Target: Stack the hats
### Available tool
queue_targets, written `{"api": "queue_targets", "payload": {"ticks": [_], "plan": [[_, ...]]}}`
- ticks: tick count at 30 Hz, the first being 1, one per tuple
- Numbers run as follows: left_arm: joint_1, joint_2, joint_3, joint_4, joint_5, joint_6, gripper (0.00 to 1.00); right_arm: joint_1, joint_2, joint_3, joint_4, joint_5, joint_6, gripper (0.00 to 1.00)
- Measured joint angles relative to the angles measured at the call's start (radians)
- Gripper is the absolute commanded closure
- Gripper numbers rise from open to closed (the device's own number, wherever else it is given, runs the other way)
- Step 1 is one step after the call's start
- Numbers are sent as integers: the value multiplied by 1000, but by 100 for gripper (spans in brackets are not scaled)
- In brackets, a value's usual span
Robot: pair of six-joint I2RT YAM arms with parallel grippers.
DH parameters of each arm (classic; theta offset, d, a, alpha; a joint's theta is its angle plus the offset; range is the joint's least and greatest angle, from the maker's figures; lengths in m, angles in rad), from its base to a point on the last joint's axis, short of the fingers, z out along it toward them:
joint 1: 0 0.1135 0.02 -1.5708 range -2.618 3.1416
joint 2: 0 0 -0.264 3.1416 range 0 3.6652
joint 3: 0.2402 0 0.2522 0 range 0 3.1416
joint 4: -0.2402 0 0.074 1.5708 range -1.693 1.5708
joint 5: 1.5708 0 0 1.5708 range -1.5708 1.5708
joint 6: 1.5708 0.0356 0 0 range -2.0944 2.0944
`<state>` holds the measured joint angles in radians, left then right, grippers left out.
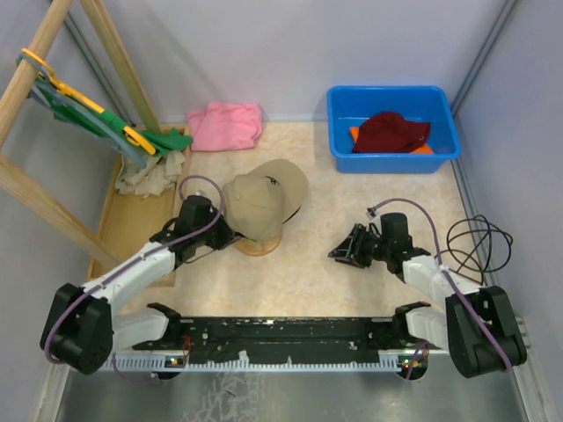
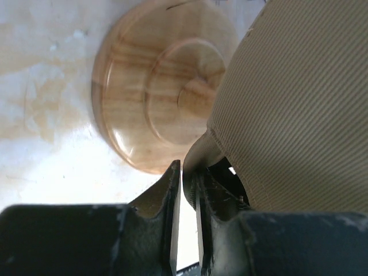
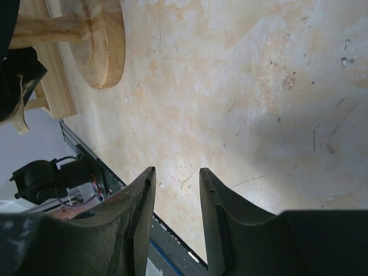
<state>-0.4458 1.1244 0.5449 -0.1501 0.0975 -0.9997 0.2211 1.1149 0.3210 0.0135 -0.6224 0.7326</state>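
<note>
A tan cap (image 1: 264, 198) sits on a round wooden stand (image 1: 259, 245) at mid-table. My left gripper (image 1: 225, 230) is at the cap's near left edge, shut on its rim. In the left wrist view the jaws (image 2: 187, 169) pinch the tan cap's (image 2: 299, 98) edge beside the stand's base (image 2: 155, 86). A dark edge (image 1: 297, 209) shows under the cap; I cannot tell what it is. A dark red hat (image 1: 391, 132) lies in the blue bin (image 1: 339, 119) on an orange hat (image 1: 354, 134). My right gripper (image 1: 339, 252) (image 3: 175, 172) is open and empty, low over bare table.
A pink folded cloth (image 1: 226, 125) lies at the back. A green garment on a yellow hanger (image 1: 88, 110) hangs from a wooden rack on the left, over a wooden tray (image 1: 132, 220). A black cable (image 1: 479, 242) coils at the right. The stand shows in the right wrist view (image 3: 100, 40).
</note>
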Motion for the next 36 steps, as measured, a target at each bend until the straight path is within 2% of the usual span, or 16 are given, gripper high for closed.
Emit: {"api": "queue_targets", "payload": {"ticks": [8, 11, 13, 14, 21, 31, 36], "plan": [[56, 116, 143, -67, -50, 87, 73, 1, 0, 2, -8, 0, -8, 65], [106, 133, 183, -90, -53, 119, 64, 1, 1, 9, -6, 0, -8, 65], [142, 140, 208, -100, -57, 142, 50, 1, 5, 17, -5, -1, -8, 65], [159, 142, 223, -109, -59, 152, 47, 1, 9, 22, -6, -2, -9, 65], [188, 113, 281, -143, -52, 195, 33, 2, 39, 42, 0, -3, -13, 65], [191, -60, 281, -148, -46, 168, 30, 20, 92, 56, 21, -4, -15, 65], [190, -90, 281, -150, -70, 158, 29, 25, 105, 68, 27, -6, -15, 65]]}}
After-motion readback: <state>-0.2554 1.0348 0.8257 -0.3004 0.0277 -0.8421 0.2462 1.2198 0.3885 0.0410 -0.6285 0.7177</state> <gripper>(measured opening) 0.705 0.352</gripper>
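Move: The left hand already has its fingertips at the tan hat's rear edge; the hat's middle lies some 6 cm ahead of them, 7 cm to the right and 6 cm higher. The black hats under it are about 6 cm ahead, 7 cm right and 3 cm higher, and the stand's round base is 3 cm ahead, 6 cm right and 8 cm below. From the right hand the tan hat is roughly 20 cm left, 9 cm ahead and 9 cm higher. Still pinching the tan hat's rear edge, the left hand drags that edge forward and left around the stand, about 7 cm forward and nearly 6 cm left, rising a little. The fingers then open wide and let go, and the hand climbs some 8 cm almost straight up, its fingers tipping up towards level. ##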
